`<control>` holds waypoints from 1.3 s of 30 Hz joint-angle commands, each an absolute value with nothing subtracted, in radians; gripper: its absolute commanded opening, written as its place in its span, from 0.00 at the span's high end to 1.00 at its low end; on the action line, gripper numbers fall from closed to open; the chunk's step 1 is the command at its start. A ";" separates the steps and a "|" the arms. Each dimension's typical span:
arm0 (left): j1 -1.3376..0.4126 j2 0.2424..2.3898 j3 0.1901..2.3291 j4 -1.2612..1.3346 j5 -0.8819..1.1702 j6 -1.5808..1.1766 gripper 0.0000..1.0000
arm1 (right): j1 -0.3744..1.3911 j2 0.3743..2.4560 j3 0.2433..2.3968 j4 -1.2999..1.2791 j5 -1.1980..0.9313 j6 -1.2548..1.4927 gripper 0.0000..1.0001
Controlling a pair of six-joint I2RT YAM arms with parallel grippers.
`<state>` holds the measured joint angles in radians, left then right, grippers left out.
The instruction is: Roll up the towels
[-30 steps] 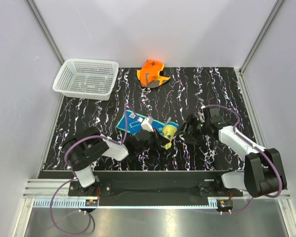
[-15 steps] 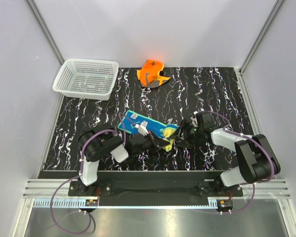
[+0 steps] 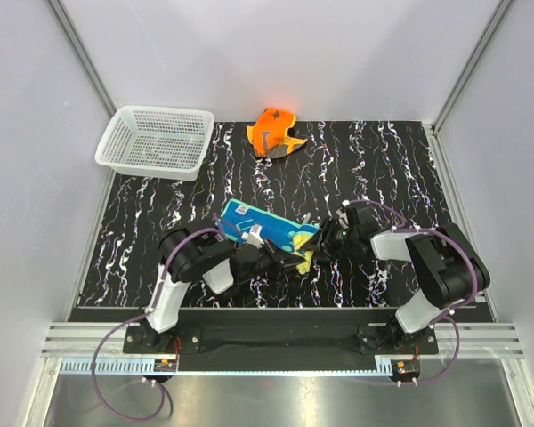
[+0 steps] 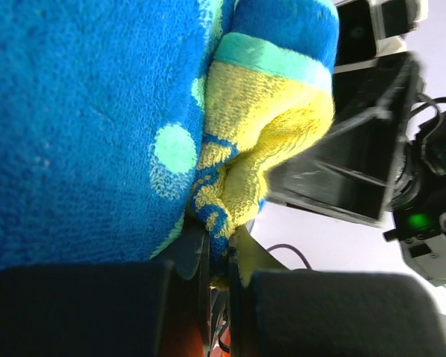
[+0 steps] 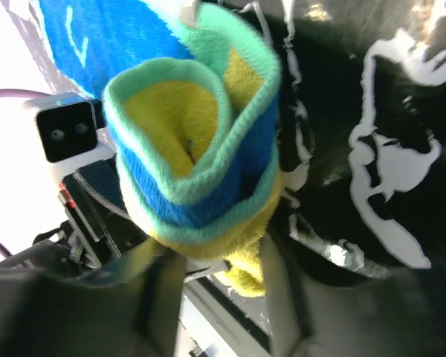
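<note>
The yellow towel (image 3: pixel 265 228) lies teal-blue side up near the table's front middle, its right end curled into a roll (image 5: pixel 197 167). My left gripper (image 3: pixel 280 258) is shut on the roll's yellow edge (image 4: pixel 230 201), which is pinched between both jaws of the left gripper (image 4: pixel 221 253). My right gripper (image 3: pixel 321 242) meets the roll from the right. In the right wrist view the right gripper (image 5: pixel 219 260) has a finger pressed on each side of the roll's end. The orange towel (image 3: pixel 276 131) sits crumpled at the table's far edge, away from both grippers.
A white mesh basket (image 3: pixel 156 140) stands at the back left corner of the black marbled table (image 3: pixel 383 169). Grey walls and metal frame posts close in the table on three sides. The two arms' bases sit at the near edge.
The right gripper moved left up to the rolled end and its jaws narrowed around it. The left gripper turned, keeping the pinched edge in nearly the same place.
</note>
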<state>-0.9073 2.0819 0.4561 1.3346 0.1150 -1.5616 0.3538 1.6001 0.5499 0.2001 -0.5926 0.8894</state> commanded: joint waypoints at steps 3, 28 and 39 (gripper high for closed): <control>-0.902 2.088 0.462 1.441 0.167 -1.546 0.87 | 0.376 1.632 0.537 0.308 -0.581 0.907 0.71; -1.407 1.756 1.134 -0.288 -0.944 -0.698 0.42 | 0.408 1.500 0.788 -0.406 -0.296 0.733 1.00; -1.462 1.982 1.290 -0.320 -1.014 -0.621 0.28 | 0.408 1.497 0.811 -0.456 -0.316 0.716 1.00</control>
<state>-1.4822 1.9545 1.2301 -0.3058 -0.9310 -0.6437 0.4004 1.5047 0.7818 -0.4286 -0.3225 0.7334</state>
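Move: The rolled yellow end of the towel is already in the left fingers, its middle about 2 cm ahead and 1 cm to the right, at hand height. From the right gripper, open around it, the roll's middle is some 2 cm to the left and 1 cm ahead. The towel's flat part lies 8 cm left and 9 cm ahead of the left hand; the small tag is roughly 10 cm ahead and 1 cm right of the left hand. Shut the right fingers on the roll while the left gripper opens and lets go. Then draw the pinched roll about 4 cm to the right, tipping the right fingers some 20 degrees further down. Lift the left gripper clear, take it about 5 cm back and a little right, swinging its fingers from rightward to forward-and-down, and sink again, open, behind the roll's near end. ##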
